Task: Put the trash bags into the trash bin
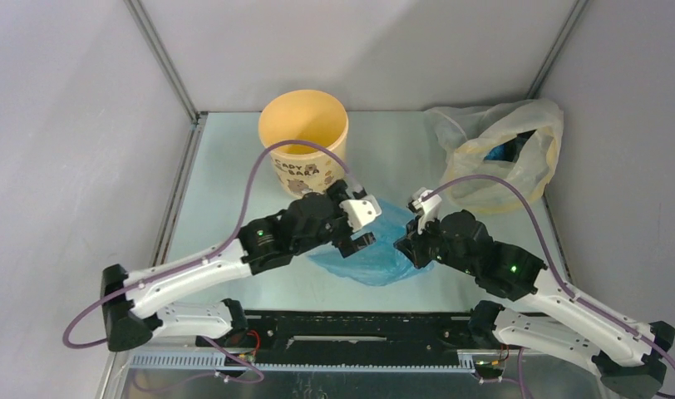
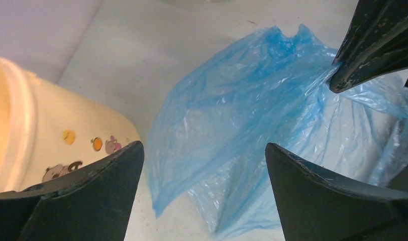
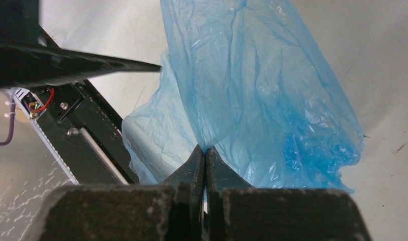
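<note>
A thin translucent blue trash bag [image 1: 374, 251] hangs crumpled from my right gripper; it also shows in the left wrist view [image 2: 252, 125] and the right wrist view [image 3: 262, 100]. The yellow-orange trash bin [image 1: 303, 137] with cartoon prints stands upright at the back left; its side shows in the left wrist view [image 2: 56, 135]. My left gripper [image 2: 204, 150] is open and empty, its fingers straddling the bag's left edge just above it. My right gripper [image 3: 205, 149] is shut on a fold of the blue bag at its right edge.
A larger pale yellowish see-through plastic bag [image 1: 505, 154] with blue contents sits at the back right by the wall. A black rail [image 1: 359, 328] runs along the near table edge. Grey walls enclose the table on the left, back and right.
</note>
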Available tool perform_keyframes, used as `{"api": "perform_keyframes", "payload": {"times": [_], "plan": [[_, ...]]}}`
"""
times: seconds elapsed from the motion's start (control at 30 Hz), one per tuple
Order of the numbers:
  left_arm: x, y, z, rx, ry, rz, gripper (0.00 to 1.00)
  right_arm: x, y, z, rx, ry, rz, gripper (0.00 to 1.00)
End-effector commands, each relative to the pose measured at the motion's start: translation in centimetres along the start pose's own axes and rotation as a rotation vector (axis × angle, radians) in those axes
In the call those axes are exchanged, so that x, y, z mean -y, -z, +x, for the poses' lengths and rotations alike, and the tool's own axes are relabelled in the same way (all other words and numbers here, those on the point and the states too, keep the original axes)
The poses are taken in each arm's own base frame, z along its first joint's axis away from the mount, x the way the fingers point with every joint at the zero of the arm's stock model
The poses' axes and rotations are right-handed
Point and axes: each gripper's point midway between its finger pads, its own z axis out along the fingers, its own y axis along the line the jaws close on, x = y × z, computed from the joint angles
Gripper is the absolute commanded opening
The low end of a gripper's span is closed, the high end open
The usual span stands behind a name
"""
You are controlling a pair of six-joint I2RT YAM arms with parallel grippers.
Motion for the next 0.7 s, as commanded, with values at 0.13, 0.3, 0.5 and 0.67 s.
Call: {"api": "perform_keyframes", "payload": {"times": [0.13, 0.3, 0.5, 0.67], "plan": [[2.7, -3.3, -2.1, 0.068, -0.105, 0.148, 0.82, -0.5, 1.2, -1.6, 0.034, 0.003, -0.027, 0.00], [0.9, -3.8, -2.1, 0.011, -0.063, 0.045, 0.02, 0.7, 1.4, -1.1, 0.019, -0.011, 0.040, 0.00], [-2.4, -1.1, -3.8, 0.019, 0.084, -0.118, 0.00, 4.3, 1.7, -0.4, 0.006, -0.020, 0.245, 0.22], [-3.9, 1.9, -5.7, 0.031, 0.183, -0.167, 0.00, 6.2, 2.6, -1.7, 0.061, -0.027, 0.359, 0.46]]}}
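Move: The slack upper edge of the blue trash bag lies about 3 cm to the right of the wide-open left gripper, level with it forward and some 4 cm below. The right gripper's tip, already pinching the bag, is about 8 cm right, 4 cm back and 4 cm lower; the bin is some 21 cm ahead, 14 cm left and 11 cm lower. From the right gripper, the slack edge is about 4 cm ahead and 5 cm left, at its height. Dip the left gripper about 4 cm down and 3 cm right onto the blue bag's slack edge, shut the fingers fully on it, then lift some 6 cm, drifting a little forward and back left. As the left gripper rises, open the right one not quite halfway and draw it about 4 cm to the right and slightly forward, to let go. ##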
